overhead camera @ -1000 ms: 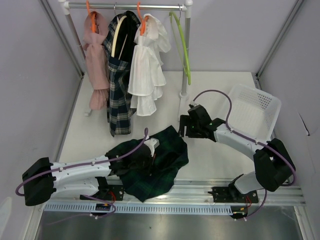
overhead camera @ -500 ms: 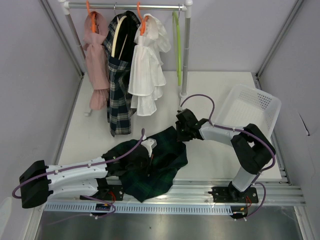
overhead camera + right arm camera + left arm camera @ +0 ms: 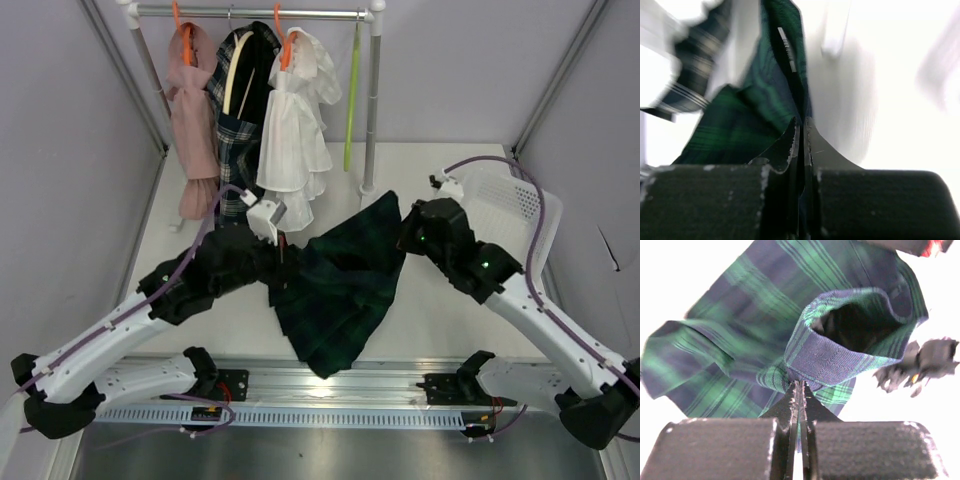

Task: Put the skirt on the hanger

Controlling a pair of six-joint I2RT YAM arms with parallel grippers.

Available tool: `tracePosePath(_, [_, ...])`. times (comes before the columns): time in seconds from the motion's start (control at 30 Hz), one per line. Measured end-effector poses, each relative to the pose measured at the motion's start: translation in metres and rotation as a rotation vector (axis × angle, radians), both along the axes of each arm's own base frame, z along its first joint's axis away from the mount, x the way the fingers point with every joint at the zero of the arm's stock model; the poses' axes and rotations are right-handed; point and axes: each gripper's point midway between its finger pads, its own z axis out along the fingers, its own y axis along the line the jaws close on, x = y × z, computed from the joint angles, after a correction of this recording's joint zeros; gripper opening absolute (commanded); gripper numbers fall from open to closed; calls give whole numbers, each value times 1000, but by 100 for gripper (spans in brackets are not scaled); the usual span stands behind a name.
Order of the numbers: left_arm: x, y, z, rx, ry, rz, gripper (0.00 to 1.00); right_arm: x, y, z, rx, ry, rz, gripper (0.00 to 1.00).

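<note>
The dark green tartan skirt [image 3: 340, 285] hangs spread in the air between both arms above the table. My left gripper [image 3: 283, 252] is shut on its left waist edge; the left wrist view shows the waistband [image 3: 840, 357] pinched at the fingertips. My right gripper [image 3: 402, 235] is shut on the right upper corner; the right wrist view shows the cloth [image 3: 765, 107] clamped between the jaws. The lime-green hanger [image 3: 351, 95] hangs edge-on from the rail at the back, right of the white garment, apart from the skirt.
The rail [image 3: 250, 13] carries a pink garment [image 3: 192, 120], a navy-and-white checked garment [image 3: 238, 150] and a white ruffled garment [image 3: 295, 130]. The rack's right post [image 3: 372, 110] stands just behind the skirt. A white basket [image 3: 515, 215] lies at the right.
Both arms have lifted the skirt off the table and pulled it apart, the left gripper up and back, the right gripper rightward. The lime hanger has swung to hang edge-on.
</note>
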Motion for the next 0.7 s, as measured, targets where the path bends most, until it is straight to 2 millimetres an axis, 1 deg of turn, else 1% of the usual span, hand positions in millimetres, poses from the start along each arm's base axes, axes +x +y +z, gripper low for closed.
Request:
tracePosePath(0.07, [13, 4, 28, -10, -53, 17, 0, -1, -9, 29, 18, -51, -30, 0])
tracePosePath(0.13, [26, 11, 48, -5, -94, 45, 0, -2, -17, 57, 29, -97, -61, 0])
tracePosePath(0.2, [37, 18, 64, 2, -124, 73, 0, -1, -24, 75, 34, -131, -87, 0])
tracePosePath(0.3, [52, 35, 87, 16, -166, 123, 0, -3, -35, 100, 37, -173, -122, 0])
tracePosePath(0.43, [62, 58, 117, 7, -220, 180, 0, -8, -40, 122, 54, -211, -132, 0])
tracePosePath(0.53, [65, 73, 133, 3, -255, 216, 0, -13, -44, 129, 43, -222, -131, 0])
tracePosePath(0.6, [65, 80, 137, 3, -265, 231, 0, -15, -45, 131, 34, -224, -133, 0])
tracePosePath(0.7, [65, 86, 137, 6, -264, 235, 0, -16, -46, 131, 20, -224, -130, 0])
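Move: The green hanger hangs from the rail some 27 cm ahead of my left hand, 12 cm right and 20 cm higher; the white dress hangs about 20 cm ahead and 2 cm right, the plaid dress 20 cm ahead and 8 cm left. The dark green skirt's middle is about 11 cm right of my left hand, level with it and 10 cm down. My right hand holds the skirt's waist, with the same hanger roughly 21 cm ahead, 12 cm left and 20 cm up. I lift both shut hands and spread them apart. My left goes up about 14 cm, also left and forward towards the hanging plaid dress, its fingertips tipping up some 15 degrees and swinging counter-clockwise, and comes free of the skirt's edge without opening. My right keeps its pinch on the waist, rising about 13 cm and drifting right, fingertips also tipping up. ##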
